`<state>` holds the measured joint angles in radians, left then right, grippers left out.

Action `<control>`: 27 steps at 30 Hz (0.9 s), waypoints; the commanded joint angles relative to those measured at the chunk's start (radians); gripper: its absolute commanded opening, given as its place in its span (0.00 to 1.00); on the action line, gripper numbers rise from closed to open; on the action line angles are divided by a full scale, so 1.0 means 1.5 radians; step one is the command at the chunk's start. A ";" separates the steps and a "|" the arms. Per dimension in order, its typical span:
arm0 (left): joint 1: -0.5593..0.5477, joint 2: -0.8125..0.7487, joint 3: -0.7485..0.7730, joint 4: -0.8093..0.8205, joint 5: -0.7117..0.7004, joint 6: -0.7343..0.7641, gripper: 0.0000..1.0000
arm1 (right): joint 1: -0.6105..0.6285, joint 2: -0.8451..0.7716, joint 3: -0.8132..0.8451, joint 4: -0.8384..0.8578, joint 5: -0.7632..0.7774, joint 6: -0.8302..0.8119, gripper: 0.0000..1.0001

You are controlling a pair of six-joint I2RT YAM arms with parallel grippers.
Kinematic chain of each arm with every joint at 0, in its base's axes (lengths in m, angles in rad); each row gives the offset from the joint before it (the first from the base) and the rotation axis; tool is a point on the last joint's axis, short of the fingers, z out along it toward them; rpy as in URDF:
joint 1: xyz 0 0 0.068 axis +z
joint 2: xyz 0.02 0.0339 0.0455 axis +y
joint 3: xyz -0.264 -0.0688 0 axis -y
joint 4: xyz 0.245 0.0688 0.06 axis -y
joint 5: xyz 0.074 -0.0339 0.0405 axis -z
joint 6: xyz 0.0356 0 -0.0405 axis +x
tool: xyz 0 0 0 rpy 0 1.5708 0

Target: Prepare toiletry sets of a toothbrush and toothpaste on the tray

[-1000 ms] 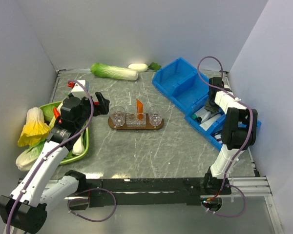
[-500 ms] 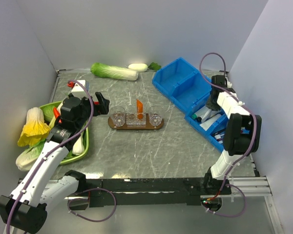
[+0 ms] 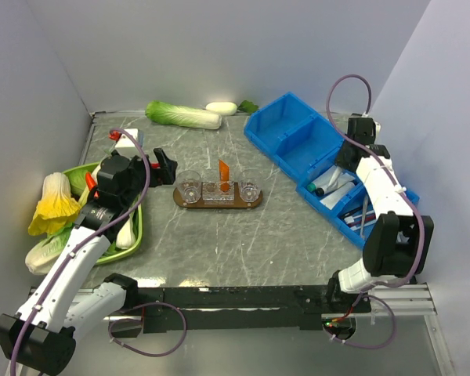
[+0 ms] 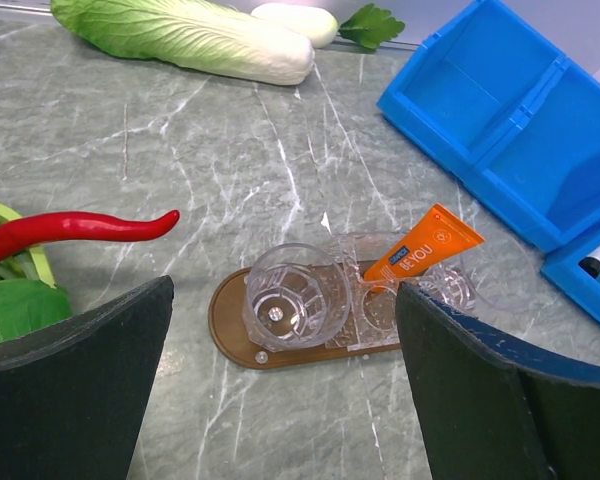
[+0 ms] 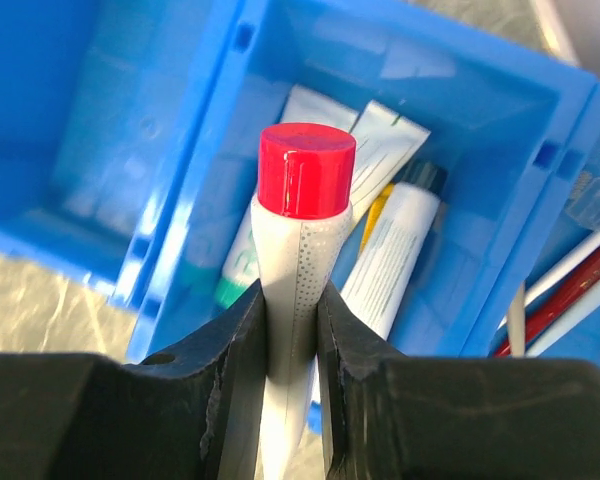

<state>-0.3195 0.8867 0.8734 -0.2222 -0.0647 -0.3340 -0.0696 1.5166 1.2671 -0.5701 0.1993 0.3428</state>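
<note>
The dark-brown tray (image 3: pixel 180 201) (image 4: pixel 230 322) lies mid-table with clear cups (image 3: pixel 189 186) (image 4: pixel 285 297) on it. An orange toothpaste (image 3: pixel 223 169) (image 4: pixel 425 245) leans in the tray's middle holder. My left gripper (image 3: pixel 166 166) (image 4: pixel 283 345) hovers open just left of the tray, holding nothing. My right gripper (image 3: pixel 348 157) (image 5: pixel 292 300) is shut on a white tube with a red cap (image 5: pixel 300 250), held above the blue bin (image 5: pixel 210 150). Thin toothbrush handles (image 5: pixel 565 297) (image 3: pixel 360 211) lie in the neighbouring compartment.
More white tubes (image 5: pixel 390 240) lie in the bin under the right gripper. A second blue bin (image 3: pixel 290 137) sits behind. Cabbage (image 3: pixel 184 115) and a white radish (image 3: pixel 221 108) lie at the back. A green dish (image 3: pixel 137 223) of vegetables and a red chili (image 4: pixel 80 225) are at the left.
The right arm has risen over the blue bin, still gripping the tube. The left arm has stayed still.
</note>
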 commanded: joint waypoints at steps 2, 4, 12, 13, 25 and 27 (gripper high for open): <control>0.002 -0.016 0.002 0.036 0.041 0.006 0.97 | 0.033 -0.110 -0.007 0.017 -0.053 -0.020 0.08; 0.001 -0.023 -0.002 0.051 0.069 0.013 0.97 | 0.068 -0.154 -0.003 0.016 -0.067 -0.021 0.08; 0.000 -0.077 -0.042 0.170 0.273 -0.058 0.97 | 0.196 -0.323 -0.044 0.097 -0.227 0.003 0.08; -0.003 -0.075 -0.049 0.191 0.305 -0.115 0.97 | 0.216 -0.340 -0.066 0.115 -0.257 0.008 0.07; -0.292 0.048 -0.086 0.482 0.378 -0.325 0.97 | 0.315 -0.511 -0.234 0.406 -0.501 0.127 0.05; -0.328 0.070 -0.094 0.532 0.373 -0.343 0.97 | 0.326 -0.525 -0.250 0.445 -0.533 0.151 0.05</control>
<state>-0.7349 0.9310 0.7544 0.3546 0.4736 -0.7364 0.3889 0.7856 0.9142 -0.1589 -0.4530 0.4782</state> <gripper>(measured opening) 0.970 0.276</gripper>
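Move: My right hand already holds the white toothpaste tube by its body, above the blue bin's tube compartment, which is about 2 cm nearer me, 2 cm left and 12 cm down. The tray's middle is some 42 cm left of this hand, 7 cm back and 14 cm lower, its right cup about 30 cm left and 6 cm back. From my left hand the toothpaste is roughly 57 cm right, 8 cm ahead and 11 cm lower. I swing the toothpaste left about 24 cm, up and back as well, keeping my right grip shut on the tube while the wrist turns counter-clockwise and its fingers lift out of their downward slant. My empty left hand sets off slowly, then sweeps right and back with some rise to meet it, rolling and turning about 50 degrees clockwise, fingers staying wide open. ##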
